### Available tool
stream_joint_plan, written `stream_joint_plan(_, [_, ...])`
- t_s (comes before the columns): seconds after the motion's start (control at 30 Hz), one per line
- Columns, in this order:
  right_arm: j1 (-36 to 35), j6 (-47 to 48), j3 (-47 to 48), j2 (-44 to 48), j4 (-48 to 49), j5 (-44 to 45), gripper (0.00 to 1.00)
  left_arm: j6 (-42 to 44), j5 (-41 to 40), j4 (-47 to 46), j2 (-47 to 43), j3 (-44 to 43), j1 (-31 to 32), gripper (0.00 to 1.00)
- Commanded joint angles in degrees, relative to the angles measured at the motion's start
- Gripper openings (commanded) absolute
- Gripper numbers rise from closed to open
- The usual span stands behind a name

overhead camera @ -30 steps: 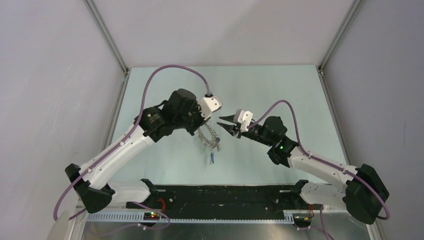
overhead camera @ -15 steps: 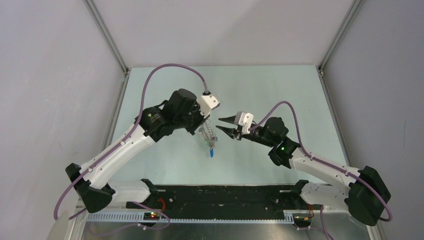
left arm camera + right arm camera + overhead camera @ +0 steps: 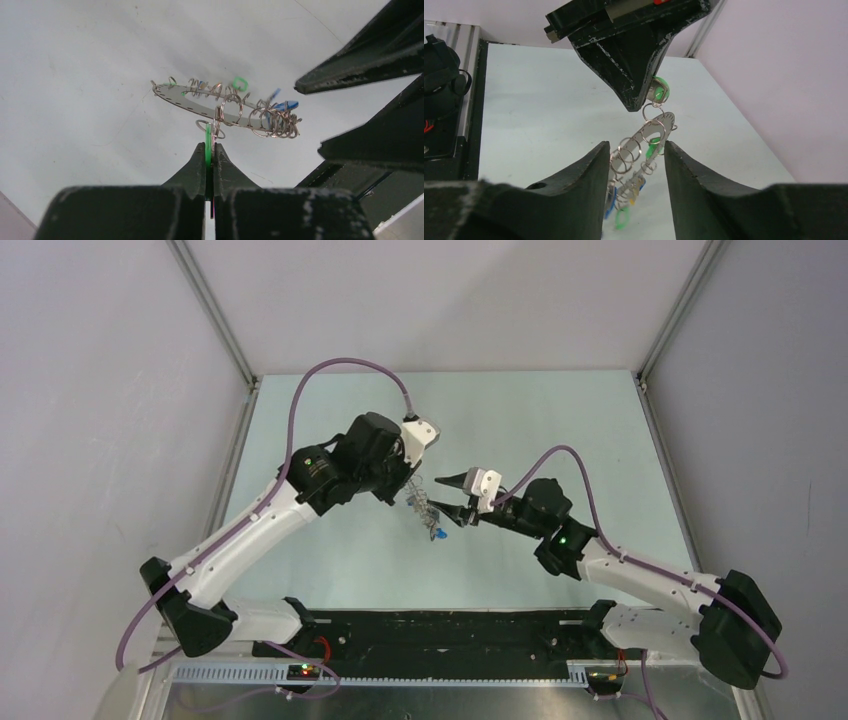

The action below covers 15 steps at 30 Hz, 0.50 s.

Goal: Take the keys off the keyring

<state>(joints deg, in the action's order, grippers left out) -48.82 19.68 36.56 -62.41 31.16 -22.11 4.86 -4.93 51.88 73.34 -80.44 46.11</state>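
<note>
My left gripper (image 3: pixel 411 488) is shut on a green-headed key (image 3: pixel 207 139) that is linked by a small wire ring to the keyring (image 3: pixel 200 100), a flat grey metal ring. The keyring (image 3: pixel 424 511) hangs in the air below the left gripper (image 3: pixel 210 146), fringed with small wire rings, blue keys (image 3: pixel 286 105) and green tags (image 3: pixel 240 83). My right gripper (image 3: pixel 636 150) is open and empty. Its fingers (image 3: pixel 584 170) point at the hanging keyring (image 3: pixel 651 131), close to it. In the right wrist view the left gripper (image 3: pixel 639 106) pinches the green head (image 3: pixel 658 89) from above.
The pale green table (image 3: pixel 560 420) lies below, fenced by grey side walls and aluminium posts (image 3: pixel 215 315). A black base bar (image 3: pixel 450 625) with cable ducts runs along the near edge. The right gripper's fingers (image 3: pixel 350 67) fill the right side of the left wrist view.
My right gripper has opened wider beside the keyring. My left gripper has turned slightly, and the hanging ring with its blue key has swung towards the right gripper.
</note>
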Motion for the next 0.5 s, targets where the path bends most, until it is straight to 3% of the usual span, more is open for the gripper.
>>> stream_joint_plan(0.0, [-1.86, -0.31, 0.61, -1.46, 3.23, 6.76, 0.54, -2.40, -0.87, -1.28, -0.11, -3.60, 0.25, 0.00])
stream_joint_plan(0.23, [-3.40, -2.30, 0.61, -4.84, 6.91, 10.63, 0.80, -2.41, -0.19, -1.17, -0.54, -3.79, 0.24, 0.00])
stream_joint_plan(0.47, [-3.27, -2.61, 0.89, -8.67, 10.11, 15.20, 0.81, -2.05, 1.25, -1.10, -1.69, -3.80, 0.29, 0.00])
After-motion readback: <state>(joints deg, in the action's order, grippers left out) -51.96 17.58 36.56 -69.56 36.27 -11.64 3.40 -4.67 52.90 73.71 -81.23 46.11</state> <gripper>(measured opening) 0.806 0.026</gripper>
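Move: The keyring hangs from the left fingers, its middle about 4 cm to the right hand's left, 2 cm back and 5 cm below. From the right hand, the pinched green key is some 6 cm left, 2 cm ahead and 2 cm below; a blue key hangs about 8 cm back, 1 cm right and 9 cm lower. The keyring's middle is some 3 cm back, 3 cm right and 4 cm below the left hand. Right hand sinks some 3 cm, going forward-left and opening wide, towards the green key the left still pinches. ##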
